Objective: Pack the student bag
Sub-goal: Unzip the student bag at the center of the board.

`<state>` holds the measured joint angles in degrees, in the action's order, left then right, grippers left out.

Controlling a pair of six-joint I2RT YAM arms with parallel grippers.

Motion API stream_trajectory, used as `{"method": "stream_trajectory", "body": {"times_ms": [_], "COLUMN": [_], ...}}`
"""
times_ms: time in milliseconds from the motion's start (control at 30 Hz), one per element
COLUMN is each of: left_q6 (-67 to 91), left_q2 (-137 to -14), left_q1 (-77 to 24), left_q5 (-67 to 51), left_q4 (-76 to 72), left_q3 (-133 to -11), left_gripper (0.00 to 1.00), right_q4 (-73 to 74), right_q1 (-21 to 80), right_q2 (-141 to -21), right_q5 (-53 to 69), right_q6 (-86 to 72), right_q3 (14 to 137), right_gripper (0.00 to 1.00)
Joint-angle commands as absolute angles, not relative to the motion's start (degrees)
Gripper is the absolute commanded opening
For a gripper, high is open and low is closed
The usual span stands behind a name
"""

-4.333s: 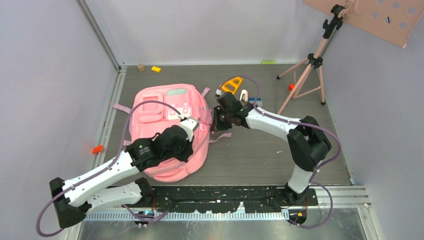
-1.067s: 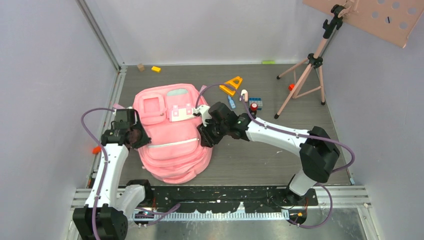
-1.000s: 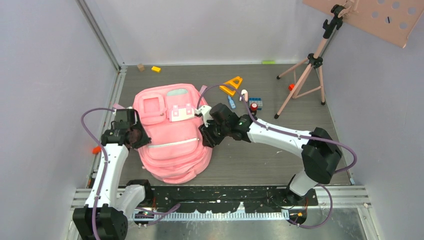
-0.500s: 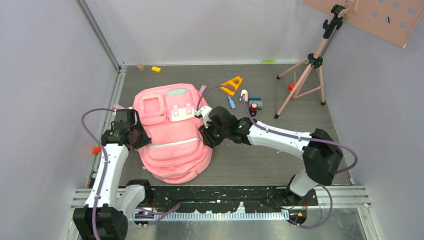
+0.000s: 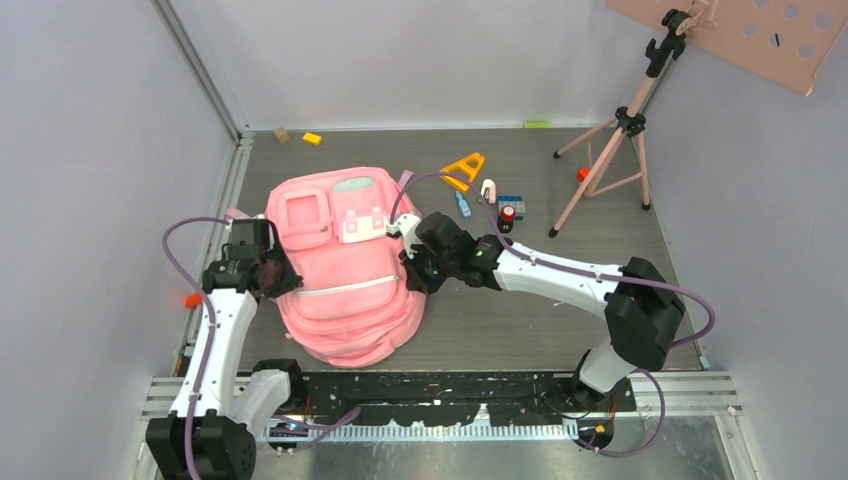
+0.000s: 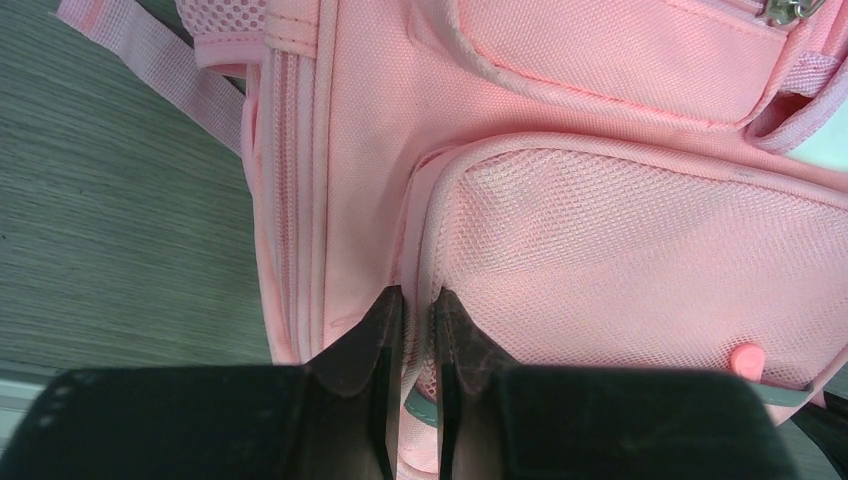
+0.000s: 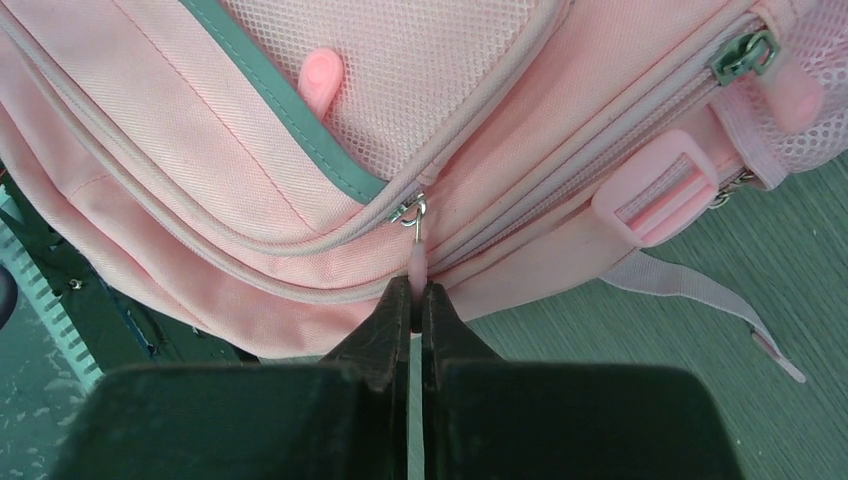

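Note:
The pink student bag (image 5: 340,270) lies flat on the dark table, front pockets up. At the bag's left side my left gripper (image 5: 272,275) pinches the seam of a mesh front pocket (image 6: 600,260); its fingers (image 6: 380,330) are closed on the pink fabric. My right gripper (image 5: 410,272) is at the bag's right side. In the right wrist view it (image 7: 416,296) is shut on a pink zipper pull tab (image 7: 415,262) that hangs from a metal slider (image 7: 412,208). The zipper looks closed.
Behind the bag on the right lie an orange triangle ruler (image 5: 462,168), a blue marker (image 5: 463,205), a white item (image 5: 487,189), a blue block (image 5: 511,203) and a small red-topped thing (image 5: 507,214). A pink tripod stand (image 5: 620,130) is at the back right. Small blocks (image 5: 313,138) sit near the back wall.
The right gripper's fingers have closed on the zipper pull tab. The left arm and the bag have not moved over the last second.

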<state>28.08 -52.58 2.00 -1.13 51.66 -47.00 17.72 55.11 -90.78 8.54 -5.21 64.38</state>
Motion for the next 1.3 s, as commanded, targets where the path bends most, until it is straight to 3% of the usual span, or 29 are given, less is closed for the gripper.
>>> {"method": "stream_trajectory", "body": {"times_ms": [0,533,1267], "left_q6": [29.9,38.0,36.5], "left_q2": [-51.2,-44.7,-42.7], "left_q1": [2.0,1.9,2.0], "left_q5": [-5.0,-4.3,2.2], "left_q4": [49.3,44.6,46.9], "left_q3": [-46.6,-42.8,-44.0], "left_gripper": [0.00,0.00,0.00], "right_q4": [15.0,23.1,24.6], "right_q1": [56.1,64.6,70.6], "right_q2": [-90.3,-89.1,-88.3], "right_q5": [11.7,6.9,9.4], "right_q6": [-6.2,-8.9,-12.4], "right_q3": [68.0,69.4,67.8], "right_gripper": [0.00,0.00,0.00]}}
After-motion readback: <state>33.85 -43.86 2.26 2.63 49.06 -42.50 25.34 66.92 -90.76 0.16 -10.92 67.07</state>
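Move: The right hand already pinches the zipper's pull tab on the bag's right side; the slider is about 2 cm to its left and 1 cm farther out. The bag's lower right corner, where the seam leads, is roughly 10 cm back and 2 cm left, slightly lower. The white clasp is some 11 cm ahead and 9 cm left, the red-capped bottle 13 cm ahead and 19 cm right. From the left hand, the slider is about 21 cm right and 1 cm ahead. Keeping the pull tab pinched, the right hand draws it back towards the robot and the bag's lower right corner by about 6 cm, drifting slightly left and staying nearly level, so that the slider is dragged down along the zipper seam. The left hand, still gripping the fold at the front pocket's left edge, stays almost in place to hold the bag against the pull while its wrist turns some 10 degrees. ##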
